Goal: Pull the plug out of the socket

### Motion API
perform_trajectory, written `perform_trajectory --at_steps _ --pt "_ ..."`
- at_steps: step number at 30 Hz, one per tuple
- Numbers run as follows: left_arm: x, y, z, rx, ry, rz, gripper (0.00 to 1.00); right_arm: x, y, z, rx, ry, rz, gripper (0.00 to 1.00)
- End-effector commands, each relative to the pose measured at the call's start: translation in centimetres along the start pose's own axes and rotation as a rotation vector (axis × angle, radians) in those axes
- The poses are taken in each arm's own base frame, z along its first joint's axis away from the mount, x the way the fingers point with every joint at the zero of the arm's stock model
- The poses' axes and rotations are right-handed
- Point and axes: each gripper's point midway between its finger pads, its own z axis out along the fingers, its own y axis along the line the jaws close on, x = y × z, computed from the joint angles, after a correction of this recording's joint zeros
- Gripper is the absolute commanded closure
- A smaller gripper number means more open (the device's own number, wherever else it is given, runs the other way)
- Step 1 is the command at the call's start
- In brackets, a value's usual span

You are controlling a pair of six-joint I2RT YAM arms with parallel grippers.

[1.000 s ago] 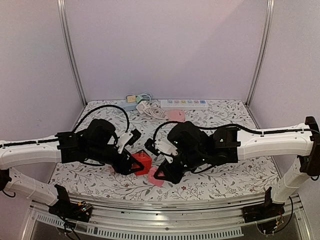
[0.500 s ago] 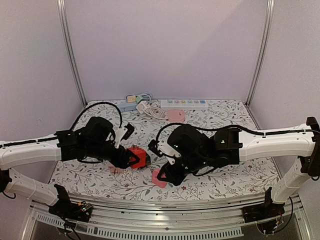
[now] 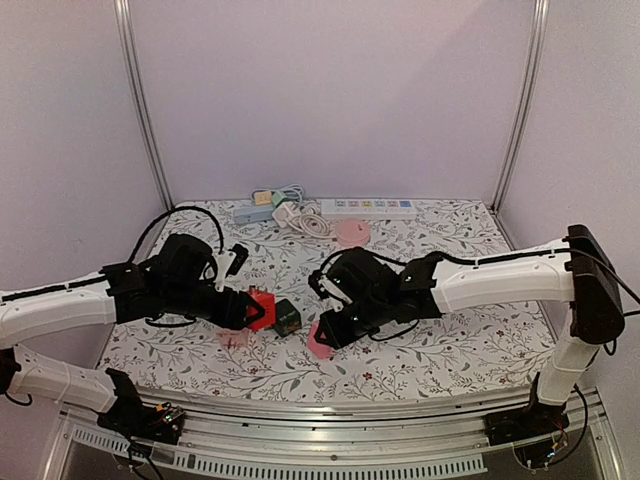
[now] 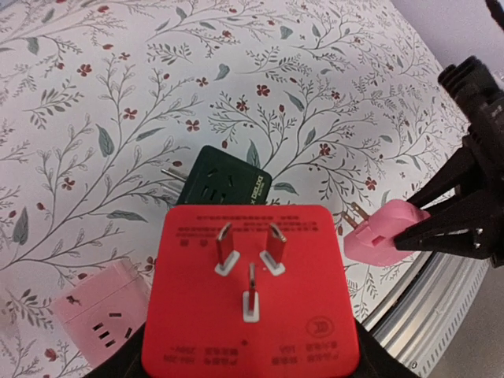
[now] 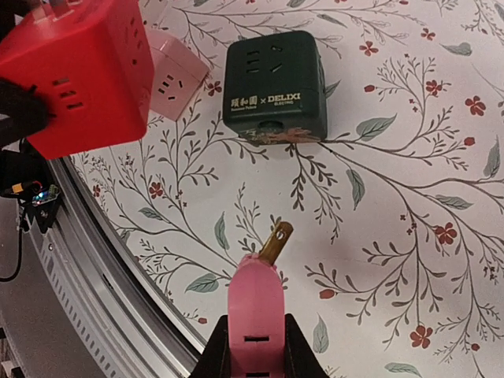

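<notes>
A red cube socket (image 4: 250, 291) hangs well above the table with my left gripper (image 3: 250, 310) shut on it; its three prongs face the left wrist camera, and the fingers are mostly hidden behind it. My right gripper (image 5: 256, 350) is shut on a pink plug (image 5: 256, 315), whose brass prong (image 5: 277, 242) points out free over the cloth. In the top view the plug (image 3: 320, 340) is apart from the red socket (image 3: 261, 308), to its right and nearer the front.
A dark green cube socket (image 3: 288, 317) sits on the floral cloth between the two grippers. A pale pink cube socket (image 3: 233, 338) lies left of it. At the back are a white power strip (image 3: 366, 208), coiled cables (image 3: 290, 215) and a pink disc (image 3: 351, 231). The metal rail (image 5: 102, 260) borders the front.
The left arm has drawn the red socket to the left, away from the pink plug. The gap between them has widened, and the dark green cube now shows in it.
</notes>
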Motion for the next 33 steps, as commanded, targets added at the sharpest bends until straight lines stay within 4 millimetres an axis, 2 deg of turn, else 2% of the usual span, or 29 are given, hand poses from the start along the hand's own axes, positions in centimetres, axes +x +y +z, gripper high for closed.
perform_trajectory --at_steps 1,5,7,12,14,17,20,25,28,33 --pt "-0.9 1.6 -1.2 -0.027 -0.058 -0.064 0.88 -0.7 0.8 3.0 -0.048 0.012 0.034 1.00" --pt "-1.3 3.6 -1.2 -0.061 -0.068 -0.127 0.87 -0.1 1.1 5.2 -0.065 0.053 0.043 0.99" --pt "-1.6 4.7 -1.0 -0.081 -0.068 -0.157 0.87 0.6 0.6 6.5 -0.054 0.080 0.049 0.97" --pt "-3.2 6.6 -0.9 -0.122 -0.102 -0.183 0.87 1.8 -0.8 8.0 -0.003 0.105 0.064 0.90" --pt "-3.5 7.1 -0.4 -0.134 -0.090 -0.185 0.87 2.0 -1.3 8.2 0.010 0.109 0.073 0.81" --pt "-3.6 7.7 0.5 -0.157 -0.061 -0.176 0.87 2.0 -1.7 8.3 0.029 0.103 0.073 0.61" --pt "-4.0 8.2 1.3 -0.175 -0.045 -0.161 0.88 1.8 -2.2 8.1 0.050 0.091 0.075 0.42" --pt "-4.6 8.9 2.6 -0.205 -0.013 -0.140 0.88 0.9 -2.9 6.5 0.072 0.051 0.076 0.28" --pt "-4.7 9.6 3.3 -0.242 0.024 -0.132 0.87 0.2 -3.3 5.0 0.081 0.016 0.072 0.23" --pt "-4.2 10.5 4.8 -0.287 0.095 -0.135 0.85 -0.4 -3.8 3.1 0.095 -0.021 0.073 0.21"
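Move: The right hand holds the pink plug above bare table; the spot it is taken to lies about 1 cm ahead, 4 cm left and 10 cm below. The green block stands some 12 cm ahead of that hand and 8 cm left, 8 cm lower. The left hand holds the red plug; open table for it lies about 11 cm ahead, 4 cm left and 12 cm down, with the green block 7 cm ahead and 6 cm right of the hand, and the pink cube 4 cm ahead and 5 cm left. Down some 7 cm and slightly left goes the right hand, bringing the pink plug to the table in front of the green block; its fingers open wide and let go, then it eases right and forward and begins to rise. The left hand, still gripping the red plug, swings left and forward, turning about 15 degrees counter-clockwise, then pushes forward and down towards open table, about 10 cm forward in all. ##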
